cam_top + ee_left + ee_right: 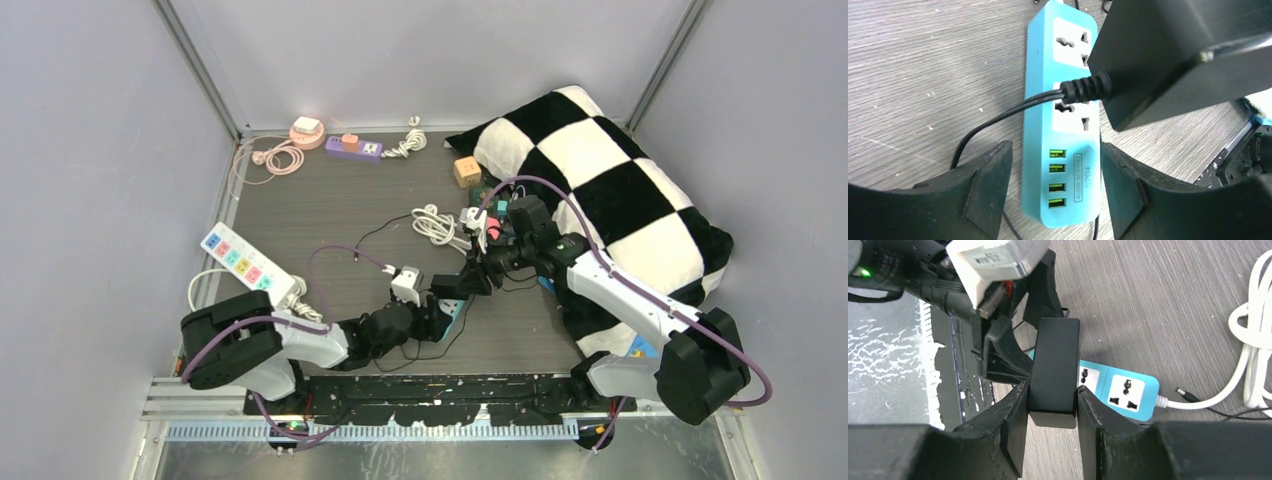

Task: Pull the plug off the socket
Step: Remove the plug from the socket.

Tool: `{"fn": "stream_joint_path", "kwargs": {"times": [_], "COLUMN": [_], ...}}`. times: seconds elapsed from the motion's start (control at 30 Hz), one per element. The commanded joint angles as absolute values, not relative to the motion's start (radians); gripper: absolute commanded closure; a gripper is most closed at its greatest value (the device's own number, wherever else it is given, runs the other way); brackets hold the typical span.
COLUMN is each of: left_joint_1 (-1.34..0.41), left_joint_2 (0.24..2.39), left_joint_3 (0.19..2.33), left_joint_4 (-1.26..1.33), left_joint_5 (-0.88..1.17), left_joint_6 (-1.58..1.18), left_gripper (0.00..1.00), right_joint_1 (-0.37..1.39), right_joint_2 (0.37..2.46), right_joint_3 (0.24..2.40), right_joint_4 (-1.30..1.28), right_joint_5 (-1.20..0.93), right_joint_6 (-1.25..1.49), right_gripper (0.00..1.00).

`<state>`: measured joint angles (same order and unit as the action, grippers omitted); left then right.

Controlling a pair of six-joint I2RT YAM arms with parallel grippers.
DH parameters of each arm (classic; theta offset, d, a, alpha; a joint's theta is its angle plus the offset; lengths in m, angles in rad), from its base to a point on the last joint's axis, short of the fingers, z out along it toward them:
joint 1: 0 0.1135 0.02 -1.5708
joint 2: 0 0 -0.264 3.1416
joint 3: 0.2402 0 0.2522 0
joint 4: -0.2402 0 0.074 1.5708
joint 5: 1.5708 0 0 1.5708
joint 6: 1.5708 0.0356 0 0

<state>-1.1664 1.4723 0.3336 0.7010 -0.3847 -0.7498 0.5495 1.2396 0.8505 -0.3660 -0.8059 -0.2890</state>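
The socket is a blue power strip (1040,75) lying flat on the grey wood-grain table (330,215), with two outlets and several green USB ports. My left gripper (1054,155) stands open astride its USB end. A gap shows at the left finger (990,180), and the right finger sits beside the strip's edge. The plug is a black adapter block (1054,355), and my right gripper (1052,400) is shut on its sides. The block hangs over the strip (1143,407), and both outlet faces show. Its black cable (993,120) trails across the strip. In the top view both grippers meet at the strip (455,310).
A white cord (1218,395) leaves the strip's far end, with a loose barrel plug (1185,394) beside it. A checkered pillow (610,190) fills the right side. A white strip with coloured switches (240,258) lies left; a purple strip (353,148), a pink cable (280,158) and a coiled white cable (435,225) lie behind.
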Motion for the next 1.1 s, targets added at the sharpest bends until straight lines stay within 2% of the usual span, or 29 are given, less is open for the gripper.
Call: {"fn": "stream_joint_path", "kwargs": {"times": [0.0,0.1,0.37,0.6,0.73,0.83,1.07], "left_joint_1": [-1.157,-1.157,-1.157,-1.157,-1.156,-1.156,-1.153], "left_joint_2": [1.368,1.324,1.204,0.943,0.775,0.655,0.463], "left_joint_3": [0.327,0.324,0.292,0.249,0.244,0.238,0.242], "left_joint_4": [0.605,0.576,0.557,0.466,0.361,0.292,0.225], "left_joint_5": [-0.386,-0.35,-0.19,-0.067,-0.075,-0.118,-0.182], "left_joint_6": [-0.701,-0.686,-0.621,-0.538,-0.491,-0.456,-0.343], "left_gripper": [0.3,0.26,0.25,0.24,0.14,0.01,0.0], "right_joint_1": [0.531,0.521,0.485,0.448,0.439,0.435,0.427], "right_joint_2": [1.23,1.227,1.202,1.175,1.176,1.179,1.174], "right_joint_3": [0.88,0.882,0.892,0.918,0.939,0.953,0.986], "right_joint_4": [-0.345,-0.345,-0.362,-0.426,-0.487,-0.529,-0.633], "right_joint_5": [-0.814,-0.823,-0.841,-0.883,-0.902,-0.919,-0.947], "right_joint_6": [-0.27,-0.264,-0.27,-0.318,-0.371,-0.414,-0.51], "right_gripper": [0.99,0.99,0.99,0.99,0.99,0.99,0.99]}}
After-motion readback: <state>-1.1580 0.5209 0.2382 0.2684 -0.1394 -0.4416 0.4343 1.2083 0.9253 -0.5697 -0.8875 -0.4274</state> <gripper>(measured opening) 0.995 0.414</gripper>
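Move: The turquoise socket strip lies between the left hand's open fingertips, its middle roughly 2 cm ahead, 2 cm right and 2 cm below. The black plug is 4 cm ahead of that hand, 2 cm right and 10 cm up, already in the right hand. From the right hand the strip's middle is 2 cm back, 2 cm left and 11 cm down; the white cord coil is 16 cm ahead, 4 cm left, and the pink plug 15 cm ahead, 6 cm right. The right fingers keep their grip on the black plug and carry it about 3 cm to the right, then also up a little, away from the strip. The left fingers, already loosened astride the strip's USB end, spread wide as the hand comes clear, mostly upward by some 15 cm, with a smaller pull back and left, tipping up and turning clockwise. ##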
